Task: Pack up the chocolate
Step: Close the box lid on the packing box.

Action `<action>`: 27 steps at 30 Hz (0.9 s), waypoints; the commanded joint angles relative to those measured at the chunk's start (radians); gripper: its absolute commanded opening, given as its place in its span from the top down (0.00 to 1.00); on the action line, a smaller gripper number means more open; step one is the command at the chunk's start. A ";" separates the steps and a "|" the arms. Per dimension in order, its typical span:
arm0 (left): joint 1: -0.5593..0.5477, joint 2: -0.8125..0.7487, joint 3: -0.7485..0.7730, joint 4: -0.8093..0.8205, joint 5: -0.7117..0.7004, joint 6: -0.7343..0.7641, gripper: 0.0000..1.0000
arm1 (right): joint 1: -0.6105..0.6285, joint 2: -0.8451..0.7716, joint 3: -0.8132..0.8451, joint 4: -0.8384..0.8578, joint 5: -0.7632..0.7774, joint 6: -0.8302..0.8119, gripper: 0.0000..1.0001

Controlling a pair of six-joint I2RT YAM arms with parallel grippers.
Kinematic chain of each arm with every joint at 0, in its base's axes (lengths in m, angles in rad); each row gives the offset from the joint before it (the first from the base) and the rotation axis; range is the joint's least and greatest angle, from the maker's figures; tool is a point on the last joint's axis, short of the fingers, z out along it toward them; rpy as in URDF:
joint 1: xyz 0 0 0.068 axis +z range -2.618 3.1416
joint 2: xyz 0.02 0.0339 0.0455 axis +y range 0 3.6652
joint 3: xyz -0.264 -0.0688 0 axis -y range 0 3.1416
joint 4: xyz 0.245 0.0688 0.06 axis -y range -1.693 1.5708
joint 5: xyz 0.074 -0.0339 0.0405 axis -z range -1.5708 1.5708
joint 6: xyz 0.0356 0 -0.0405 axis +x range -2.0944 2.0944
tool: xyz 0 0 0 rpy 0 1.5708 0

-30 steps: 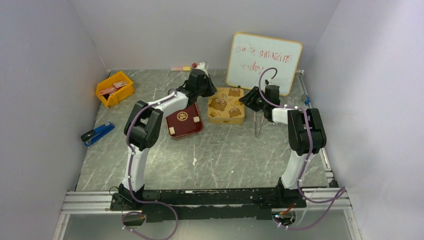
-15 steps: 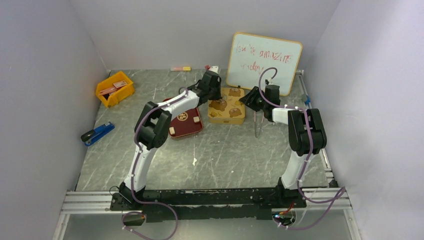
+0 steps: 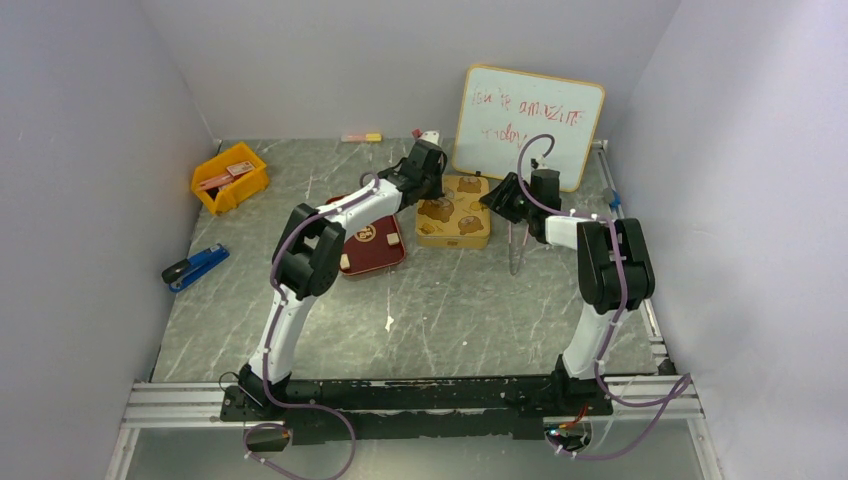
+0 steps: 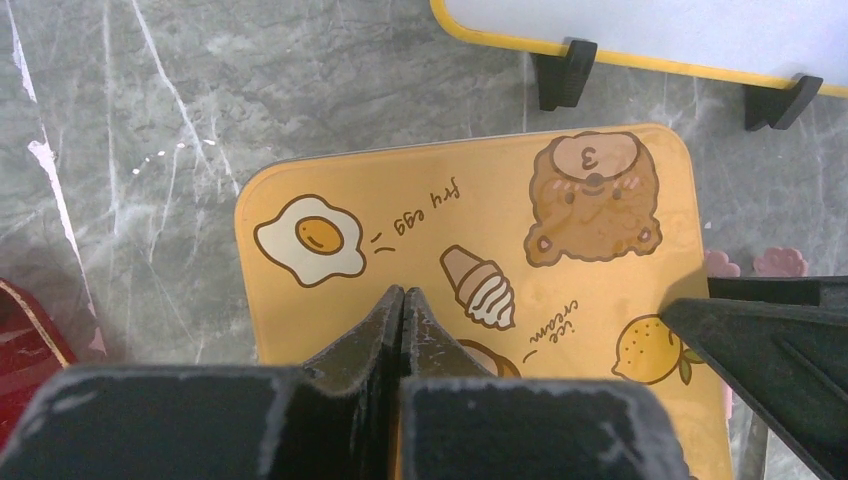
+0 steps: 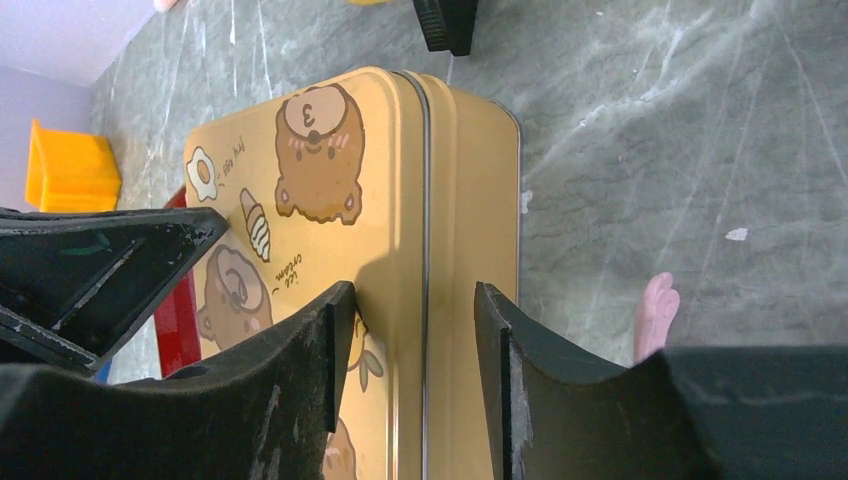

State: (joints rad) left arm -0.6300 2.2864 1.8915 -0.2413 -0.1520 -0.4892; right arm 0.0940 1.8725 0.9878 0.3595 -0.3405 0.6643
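Note:
The gold tin (image 3: 453, 212) with bear pictures lies closed at mid-table. My left gripper (image 3: 432, 192) is shut, empty, its tips (image 4: 402, 295) just over the lid's left part near the fried-egg drawing. My right gripper (image 5: 415, 288) is open and straddles the tin's right-hand edge (image 5: 425, 200), one finger over the lid, the other beside the side wall, with gaps showing. Left of the tin sits the dark red tray (image 3: 368, 245), partly under my left arm. Two small pale tan chocolate pieces (image 3: 345, 262) rest at its rim.
A whiteboard (image 3: 528, 120) stands just behind the tin. A yellow bin (image 3: 230, 178) and a blue stapler (image 3: 195, 266) are at the left. Thin tongs with pink paw-shaped tips lie right of the tin. A marker (image 3: 361, 137) lies by the back wall.
My left arm has swung right, its gripper lowering and tilting over the gold tin, still shut. The right gripper has stayed at the tin's right edge.

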 commanded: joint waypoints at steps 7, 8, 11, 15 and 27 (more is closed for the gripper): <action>-0.003 0.041 0.016 -0.095 -0.035 0.028 0.95 | -0.010 -0.083 0.039 -0.021 0.055 -0.057 0.48; -0.003 0.040 0.016 -0.097 -0.035 0.028 0.95 | -0.010 -0.088 0.046 -0.026 0.059 -0.064 0.48; -0.004 0.043 0.022 -0.101 -0.036 0.030 0.95 | -0.010 -0.112 0.062 -0.050 0.073 -0.083 0.48; -0.006 0.048 0.026 -0.104 -0.035 0.033 0.95 | 0.004 -0.171 0.090 -0.110 0.125 -0.132 0.48; -0.016 0.059 0.047 -0.131 -0.047 0.043 0.95 | 0.127 -0.211 0.245 -0.397 0.322 -0.297 0.89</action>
State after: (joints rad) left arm -0.6384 2.3032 1.9289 -0.2760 -0.1822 -0.4702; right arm 0.1802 1.6817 1.1675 0.0944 -0.1177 0.4484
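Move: The right hand's open fingers straddle the right edge of the packing box lid, beside the lemon print; the box's middle lies about 8 cm to its left, 2 cm back and 2 cm lower. The near whiteboard foot stands some 8 cm ahead and 4 cm left, the tongs about 10 cm back and 7 cm right. From the left hand, whose closed tips are at the lid, the box's middle is about 4 cm right and 2 cm back; the red tray is roughly 17 cm left and 8 cm back. Easing off to the right first, by under 2 cm, the right hand comes free of the lid's right edge. It then rises quickly to about 10 cm above where it was, drifting back left, while it rolls left side down and its fingers tip up some 10 degrees. Late in the rise its half-open fingers draw well towards shut. The left hand stays put, closed tips still resting on the lid. ##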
